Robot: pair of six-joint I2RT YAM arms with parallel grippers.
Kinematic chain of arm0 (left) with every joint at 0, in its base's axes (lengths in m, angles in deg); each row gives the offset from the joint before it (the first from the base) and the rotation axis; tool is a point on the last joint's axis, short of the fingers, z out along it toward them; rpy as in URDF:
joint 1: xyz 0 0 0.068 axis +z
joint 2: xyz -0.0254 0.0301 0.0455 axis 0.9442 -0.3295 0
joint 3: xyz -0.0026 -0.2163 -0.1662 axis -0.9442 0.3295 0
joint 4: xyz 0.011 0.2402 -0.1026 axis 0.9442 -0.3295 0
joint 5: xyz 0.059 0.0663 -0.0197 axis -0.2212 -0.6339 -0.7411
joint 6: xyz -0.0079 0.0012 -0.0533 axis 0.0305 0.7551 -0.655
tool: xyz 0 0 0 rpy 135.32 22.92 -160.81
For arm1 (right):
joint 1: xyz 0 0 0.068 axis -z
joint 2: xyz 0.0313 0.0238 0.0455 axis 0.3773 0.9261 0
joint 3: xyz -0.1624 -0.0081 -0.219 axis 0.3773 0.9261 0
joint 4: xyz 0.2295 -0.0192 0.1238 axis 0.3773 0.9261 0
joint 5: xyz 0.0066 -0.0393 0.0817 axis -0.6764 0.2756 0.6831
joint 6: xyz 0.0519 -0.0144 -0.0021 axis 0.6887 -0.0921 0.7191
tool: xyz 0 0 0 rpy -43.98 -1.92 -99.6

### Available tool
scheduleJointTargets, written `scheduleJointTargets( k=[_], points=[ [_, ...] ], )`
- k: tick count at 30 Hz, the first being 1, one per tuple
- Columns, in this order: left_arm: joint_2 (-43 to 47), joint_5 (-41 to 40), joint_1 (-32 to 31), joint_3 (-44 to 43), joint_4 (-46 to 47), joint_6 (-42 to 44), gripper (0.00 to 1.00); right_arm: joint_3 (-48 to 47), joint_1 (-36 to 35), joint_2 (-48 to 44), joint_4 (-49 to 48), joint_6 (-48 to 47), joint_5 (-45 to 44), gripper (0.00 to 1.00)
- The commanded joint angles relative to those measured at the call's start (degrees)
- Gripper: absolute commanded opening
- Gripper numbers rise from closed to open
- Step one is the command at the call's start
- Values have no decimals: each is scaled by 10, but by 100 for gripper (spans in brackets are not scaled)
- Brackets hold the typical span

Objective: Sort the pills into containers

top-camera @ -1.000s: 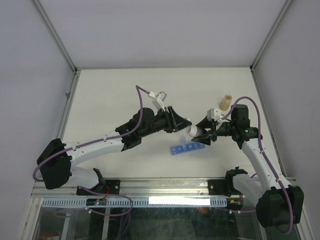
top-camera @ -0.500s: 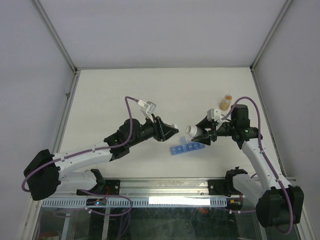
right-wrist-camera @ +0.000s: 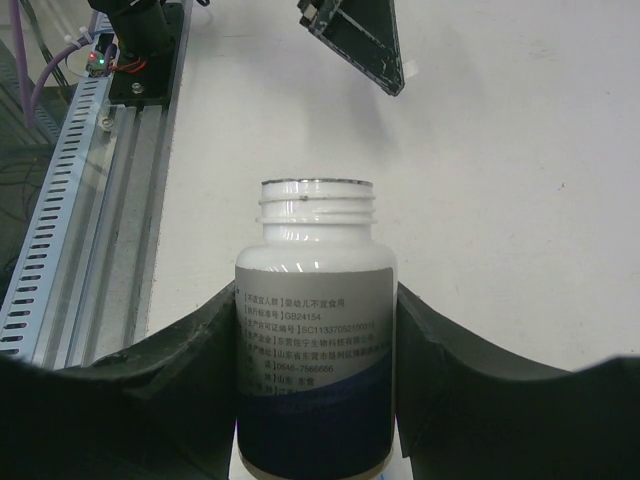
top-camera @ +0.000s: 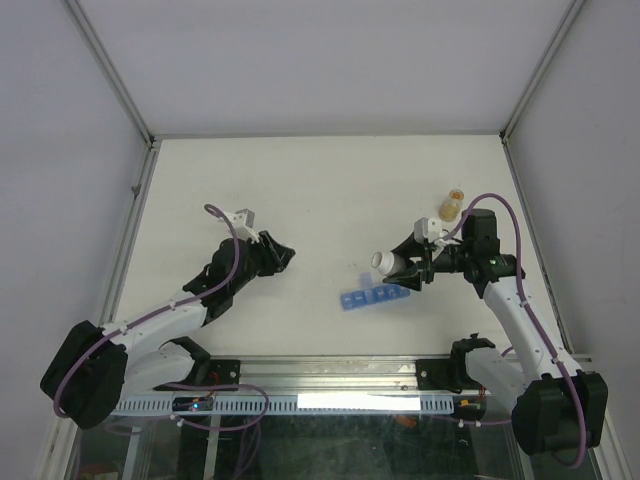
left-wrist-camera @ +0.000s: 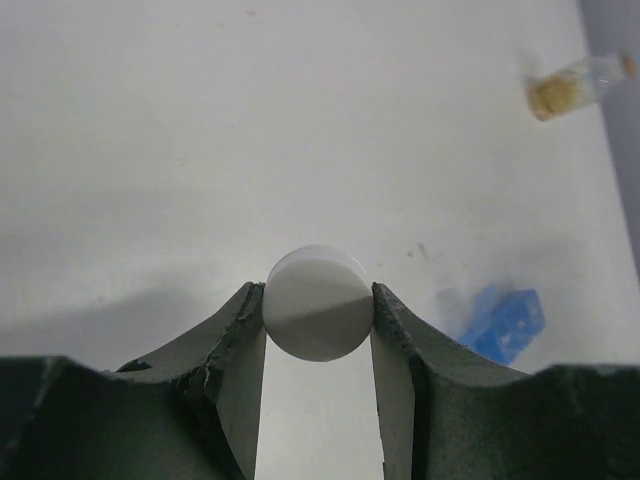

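Observation:
My right gripper (top-camera: 407, 268) is shut on a white bottle (top-camera: 388, 264) with a blue-and-white label (right-wrist-camera: 316, 330). It holds the bottle on its side, the uncapped threaded neck (right-wrist-camera: 316, 205) pointing left, just above the right end of the blue container strip (top-camera: 372, 297). Left of centre, my left gripper (top-camera: 280, 257) is shut on a white round cap (left-wrist-camera: 315, 303), pinched between both fingertips. The left wrist view shows the blue strip (left-wrist-camera: 503, 322) lower right. No pills show in any view.
A small amber jar (top-camera: 452, 205) stands behind the right gripper and shows as a blur (left-wrist-camera: 570, 90) in the left wrist view. The metal rail (right-wrist-camera: 90, 150) runs along the table's near edge. White walls (top-camera: 60, 150) enclose the table on three sides.
My left arm has drawn back to the left and nearer its base, carrying the white cap away from the bottle. The right arm and bottle have stayed still.

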Motion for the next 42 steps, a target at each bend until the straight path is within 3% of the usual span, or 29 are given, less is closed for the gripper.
scheduleJointTargets(
  k=[1, 10, 17, 22, 30, 32, 34, 36, 40, 42],
  points=[
    [-38, -122, 12, -53, -125, -63, 20, -22, 4, -5, -4, -8, 11, 0],
    [-137, -198, 13, -123, -215, -107, 24, -22, 5, -5, -5, -9, 12, 0],
    [-199, -194, 14, -170, -267, -114, 49, -22, 5, -6, -4, -9, 12, 0],
    [-186, -191, 14, -169, -267, -118, 66, -22, 6, -7, -4, -8, 14, 0],
    [-104, -137, 14, -154, -256, -68, 67, -36, 19, -27, -7, 21, 59, 0],
    [-50, -89, 14, -133, -228, -39, 69, -45, 27, -40, -56, 101, 92, 0],
    [11, -31, 14, -103, -182, -11, 74, -66, 28, -54, -156, 248, 81, 0],
    [71, 15, 14, -71, -137, 6, 78, -107, 34, -66, -262, 409, 12, 0],
    [158, 80, 14, -24, -57, 22, 84, -256, 56, -24, -301, 637, -173, 0],
    [177, 114, 14, -10, -14, 22, 84, -241, 60, -8, -457, 838, -131, 0]
  ],
)
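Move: The cap is already in my left fingers. The bare table spot it goes to lies some 9 cm below, about 6 cm to the left and 2 cm ahead. From that hand the pill box is about 20 cm right, 5 cm back and 9 cm below; the open bottle is about 22 cm right, 7 cm back and 7 cm higher. My right hand already holds the bottle; from it the pill box lies 17 cm below, 2 cm ahead and 3 cm left, the amber jar 24 cm ahead, 16 cm right and 16 cm below. I lower the cap in my left hand about 8 cm and carry it to the left onto the bare table, tipping the fingers down and turning them counter-clockwise, then open, let go and rise clear, easing back and right while untilting and opening wider. My right hand waits, then keeps its grip on the bottle and lifts it fast, about 17 cm up and a little forward, away from the pill box, swinging clockwise. ##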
